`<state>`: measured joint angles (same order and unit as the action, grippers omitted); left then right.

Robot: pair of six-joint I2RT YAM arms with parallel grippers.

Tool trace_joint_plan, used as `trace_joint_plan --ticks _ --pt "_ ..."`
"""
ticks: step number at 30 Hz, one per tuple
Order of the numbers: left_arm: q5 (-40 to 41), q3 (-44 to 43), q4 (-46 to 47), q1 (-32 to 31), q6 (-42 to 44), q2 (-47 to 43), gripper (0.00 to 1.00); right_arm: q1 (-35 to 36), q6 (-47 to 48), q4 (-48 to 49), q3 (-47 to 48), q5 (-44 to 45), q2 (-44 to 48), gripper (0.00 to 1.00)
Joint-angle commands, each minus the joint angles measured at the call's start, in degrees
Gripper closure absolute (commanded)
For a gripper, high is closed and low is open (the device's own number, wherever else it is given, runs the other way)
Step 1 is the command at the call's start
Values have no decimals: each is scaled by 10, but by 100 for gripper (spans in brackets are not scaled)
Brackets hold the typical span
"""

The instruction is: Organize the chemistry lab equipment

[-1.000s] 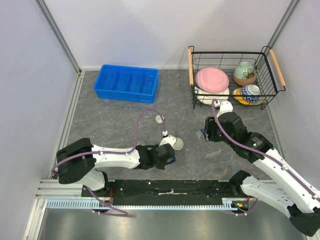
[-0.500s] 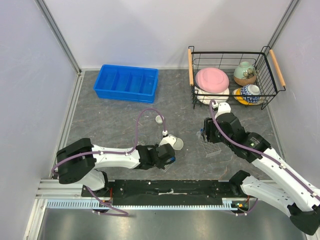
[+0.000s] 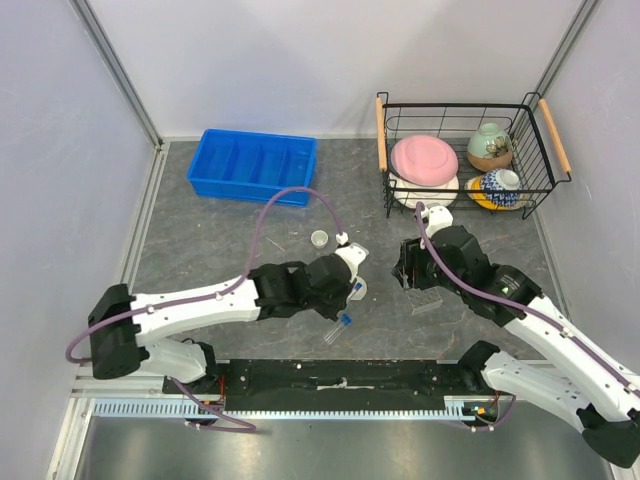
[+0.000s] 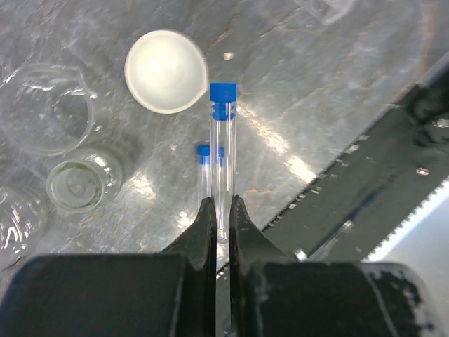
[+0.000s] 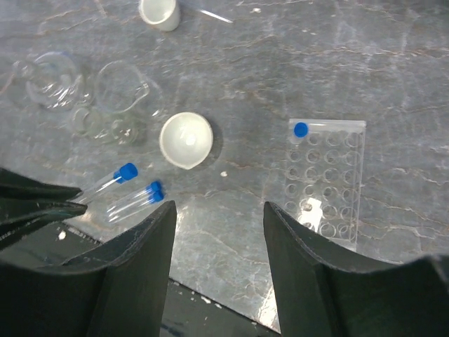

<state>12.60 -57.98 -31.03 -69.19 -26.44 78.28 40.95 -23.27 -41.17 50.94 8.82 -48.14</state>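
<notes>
My left gripper (image 4: 223,210) is shut on the lower end of a clear blue-capped tube (image 4: 223,151), held above the table; in the top view it (image 3: 348,290) is at the table's middle front. Another blue-capped tube (image 4: 203,172) lies on the table under it, also seen as (image 3: 338,328). A white round dish (image 4: 166,70), a glass beaker (image 4: 52,116) and a small flask (image 4: 77,186) sit to the left. My right gripper (image 5: 219,210) hangs open and empty over bare table. The clear rack (image 5: 326,179) lies to its right with one capped tube (image 5: 301,129) in a corner hole.
A blue divided bin (image 3: 254,165) stands at the back left. A wire basket (image 3: 530,110) at the back right holds a pink plate (image 3: 424,158) and patterned bowls. A small white cup (image 3: 319,239) sits mid-table. A black rail (image 3: 330,378) runs along the near edge.
My left gripper closed on the tube and rose with it, moving up and right from the near edge. The right arm shifted slightly left.
</notes>
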Motion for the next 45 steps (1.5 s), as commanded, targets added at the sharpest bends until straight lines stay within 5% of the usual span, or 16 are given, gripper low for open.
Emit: trace_joint_plan --ticks 1,9,18,23,34,45 --pt "-154 -7 33 50 78 -57 98 3 25 39 12 -87 45 40" --pt "-455 51 156 209 88 -123 98 2 26 115 19 -234 44 42" --pt "-631 37 246 310 47 -109 98 -65 26 203 92 -347 -78 43" --pt "-688 51 296 366 7 -82 98 -147 15 250 121 -440 -119 43" --pt "-794 116 562 405 -148 -36 98 -168 -104 402 73 -604 -126 42" --pt "-819 170 731 405 -252 -26 98 -168 -68 356 56 -592 -113 41"
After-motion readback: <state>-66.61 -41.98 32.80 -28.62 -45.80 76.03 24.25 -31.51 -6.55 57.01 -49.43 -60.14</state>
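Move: Some 13 cm to the right of the left hand, 2 cm ahead and 7 cm higher, waits the open right gripper. From the left hand the white bowl lies 11 cm ahead, 2 right; the small beaker 9 ahead, 7 left; the loose tubes level, 1 left, all some 11 cm below. The right hand has the held test tube level, 11 cm left and 8 below; the rack 10 ahead, 4 right, 18 below. Lifting the still-pinched, blue-capped test tube about 12 cm and forward 5, the left hand swings its fingers from steeply down to nearly level, pointing right. The open right gripper rises 13 cm and shifts 10 left towards the tube's cap, wandering back, forward and back again as its fingers turn left and flatten; no touch on the cap can be seen. ##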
